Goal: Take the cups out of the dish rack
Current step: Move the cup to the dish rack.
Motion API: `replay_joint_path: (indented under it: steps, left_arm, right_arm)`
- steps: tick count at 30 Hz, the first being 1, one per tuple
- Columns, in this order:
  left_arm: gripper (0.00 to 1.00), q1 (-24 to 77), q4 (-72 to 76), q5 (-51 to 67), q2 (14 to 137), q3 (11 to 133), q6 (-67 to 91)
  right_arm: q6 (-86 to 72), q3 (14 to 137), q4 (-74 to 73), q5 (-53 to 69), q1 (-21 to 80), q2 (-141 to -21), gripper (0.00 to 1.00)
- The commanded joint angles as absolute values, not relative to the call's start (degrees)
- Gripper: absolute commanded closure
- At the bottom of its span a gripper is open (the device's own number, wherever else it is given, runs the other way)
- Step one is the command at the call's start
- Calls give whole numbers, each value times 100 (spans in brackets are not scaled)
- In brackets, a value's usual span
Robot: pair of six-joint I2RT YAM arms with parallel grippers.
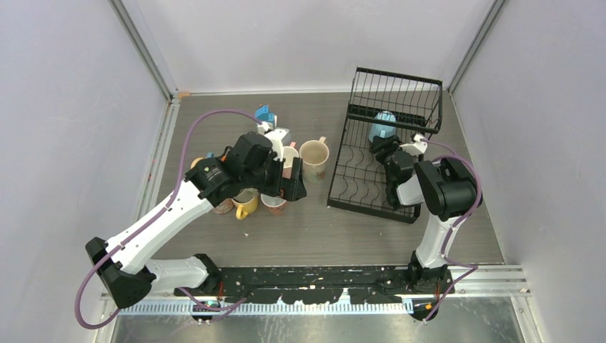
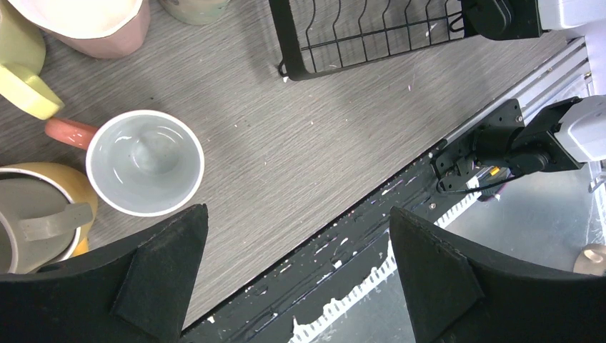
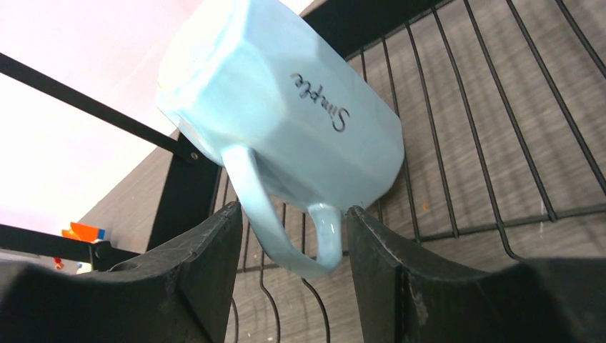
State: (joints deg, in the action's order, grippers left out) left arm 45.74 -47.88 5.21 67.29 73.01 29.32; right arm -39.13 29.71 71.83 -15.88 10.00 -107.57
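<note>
A light blue cup (image 1: 382,125) (image 3: 286,107) lies tilted on the base of the black wire dish rack (image 1: 357,187) (image 3: 500,236), its handle pointing at my right wrist camera. My right gripper (image 1: 386,147) (image 3: 293,214) is open, one finger on each side of that handle with a thin gap on the right. Several cups stand grouped on the table left of the rack, among them a beige one (image 1: 314,153), a yellow one (image 1: 245,205) and one with an orange-pink handle (image 2: 145,163). My left gripper (image 1: 294,189) (image 2: 296,214) hangs wide open and empty beside that group.
A small blue toy house (image 1: 266,114) stands behind the cup group. The rack's raised basket wall (image 1: 396,93) is at the back right. Grey walls enclose the table on three sides. The black base rail (image 1: 321,282) runs along the near edge.
</note>
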Motion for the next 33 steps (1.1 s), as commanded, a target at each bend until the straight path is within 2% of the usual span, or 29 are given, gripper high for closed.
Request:
replay_joint_path:
  steps: [1,15,20,28,33]
  left_arm:
    - [1,4544,-4444,673,6605,7219,2819]
    - [1,4527,-4394,756,6650,7156,2784]
    - [0,4518,-4372,773,6646,7122,2803]
    - [1,4511,-4324,825,6687,7080,2855]
    - [1,4509,-4275,869,6704,7027,2898]
  right_arm:
    - [-3696,3227,7605,-1834,977,-10799,40]
    - [-3611,3487,7565,-1845,979,-11079,45]
    - [-3547,3571,7550,-1806,977,-11132,51]
    - [-3466,3629,7454,-1611,980,-11090,68]
    - [-3354,3557,7339,-1519,1011,-10975,74]
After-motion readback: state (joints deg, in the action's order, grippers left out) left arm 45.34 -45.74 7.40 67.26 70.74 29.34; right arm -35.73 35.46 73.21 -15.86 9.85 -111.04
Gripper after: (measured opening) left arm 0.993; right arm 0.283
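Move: The light-blue cup stands upside down in the lower tray, its middle about 7 cm ahead of my right hand and roughly level with it, with its handle right at my fingertips. The upper shelf's front rail runs about 5 cm ahead and 10 cm above my hand. The beige cup is some 24 cm to the left, 4 cm back and 4 cm below. From my left hand, the light-blue cup lies about 33 cm ahead, 30 cm to the right and 17 cm below. With my right hand, I ease forward about 2.5 cm beneath the rail, bobbing up a centimetre and back on the way. I bring my half-open fingers around the cup's handle and close them until they pinch it from both sides, rising about 1.5 cm as they shut. My wrist barely turns. ##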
